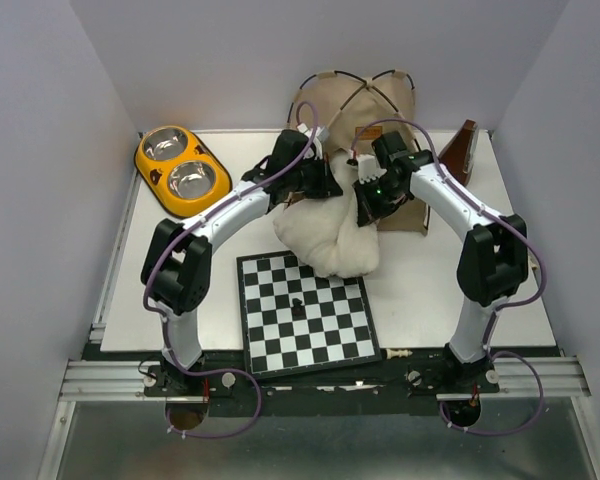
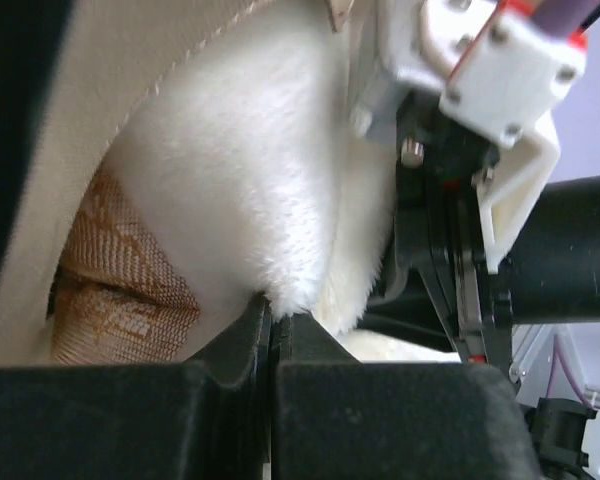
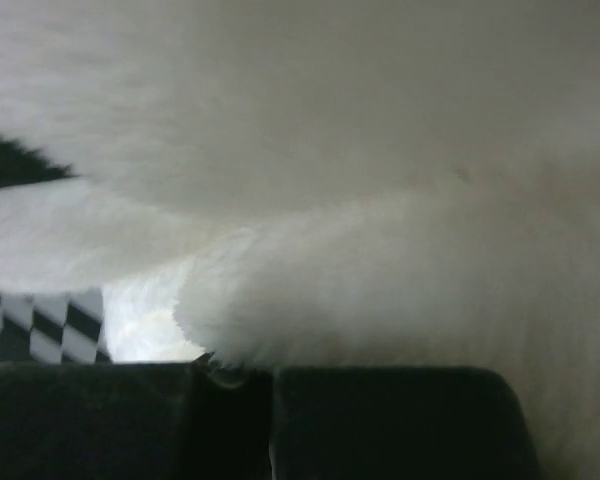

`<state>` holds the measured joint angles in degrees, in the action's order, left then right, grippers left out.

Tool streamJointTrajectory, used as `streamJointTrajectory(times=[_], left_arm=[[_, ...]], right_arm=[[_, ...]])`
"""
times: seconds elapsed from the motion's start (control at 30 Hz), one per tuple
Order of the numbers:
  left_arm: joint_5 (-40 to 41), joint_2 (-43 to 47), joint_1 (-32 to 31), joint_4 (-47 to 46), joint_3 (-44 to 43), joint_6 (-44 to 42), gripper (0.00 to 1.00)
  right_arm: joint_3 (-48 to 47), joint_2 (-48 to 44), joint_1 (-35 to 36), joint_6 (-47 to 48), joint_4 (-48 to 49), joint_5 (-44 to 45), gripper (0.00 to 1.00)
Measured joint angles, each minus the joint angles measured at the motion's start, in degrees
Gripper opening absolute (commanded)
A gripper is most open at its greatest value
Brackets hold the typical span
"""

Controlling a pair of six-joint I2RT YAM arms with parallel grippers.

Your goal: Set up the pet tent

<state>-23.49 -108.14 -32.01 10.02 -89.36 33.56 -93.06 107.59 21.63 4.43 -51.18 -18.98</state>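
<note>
The pet tent [image 1: 365,100] stands at the back of the table, tan fabric under two crossing black poles; its tan wall [image 2: 100,90] and a brown mesh patch [image 2: 120,290] fill the left of the left wrist view. In front of it a fluffy white cushion [image 1: 330,240] is bunched up. My left gripper [image 1: 325,185] is shut on a fold of the cushion [image 2: 280,200], its jaws meeting at the fur's edge [image 2: 271,318]. My right gripper [image 1: 367,195] is shut too [image 3: 250,375], with cushion fur [image 3: 380,280] pressed onto its tips, which the fur hides.
A chessboard [image 1: 305,312] with one black piece [image 1: 296,303] lies near the front, partly under the cushion. A yellow double bowl [image 1: 180,170] sits back left. A brown wooden pyramid [image 1: 462,150] stands back right. A white chess piece [image 1: 398,353] lies at the front edge.
</note>
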Motion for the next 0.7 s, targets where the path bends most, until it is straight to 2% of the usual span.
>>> streamJointTrajectory(times=[0.13, 0.23, 0.27, 0.4, 0.47, 0.57, 0.7], left_arm=[[0.0, 2.3, -0.5, -1.6, 4.1, 1.4, 0.00], [0.9, 5.5, -1.6, -2.4, 7.4, 1.7, 0.00], [1.4, 6.6, -2.1, -2.6, 8.2, 1.7, 0.00], [2.5, 8.6, -3.6, -2.7, 8.6, 1.8, 0.00], [2.4, 8.7, -4.1, -3.1, 8.5, 1.9, 0.00], [2.1, 8.7, -4.7, -3.1, 8.3, 1.8, 0.00], [0.3, 8.0, -4.8, -3.5, 6.6, 1.8, 0.00]], right_arm=[[-0.6, 1.5, 0.0, 3.7, -4.9, -7.8, 0.01], [-7.3, 6.0, 0.0, 6.0, -9.7, -10.9, 0.03], [-10.5, 8.0, 0.0, 6.6, -11.6, -11.6, 0.07], [-22.2, 15.3, -0.2, 9.5, -16.5, -12.4, 0.53], [-23.9, 16.3, -0.4, 11.3, -16.7, -11.8, 0.66], [-20.4, 13.3, -1.2, 12.2, -14.3, -10.4, 0.68], [-12.2, 4.2, -3.0, 11.2, -10.2, -8.5, 0.68]])
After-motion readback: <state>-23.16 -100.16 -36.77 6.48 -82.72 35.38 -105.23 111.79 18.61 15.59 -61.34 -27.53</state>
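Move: The cushion, held at its upper part by both hands, has its middle about 6 cm back of the left hand and 8 cm below, and some 6 cm left of the right hand, level fore and aft and slightly lower. The tent opening it is headed for lies about 4 cm ahead and 2 cm left of the right hand, and 2 cm ahead, 6 cm right and 8 cm below the left. The chessboard's middle is 23 cm back and 16 cm left of the right hand. The cushion stays pinched in the left fingers and is drawn back about 5 cm from the tent opening, then also lifted some 3 cm with a slight shift right. The right hand backs off a little and left, pushes forward again about 4 cm, opens its fingers wide to let the cushion go, then moves right and rises about 3 cm. ##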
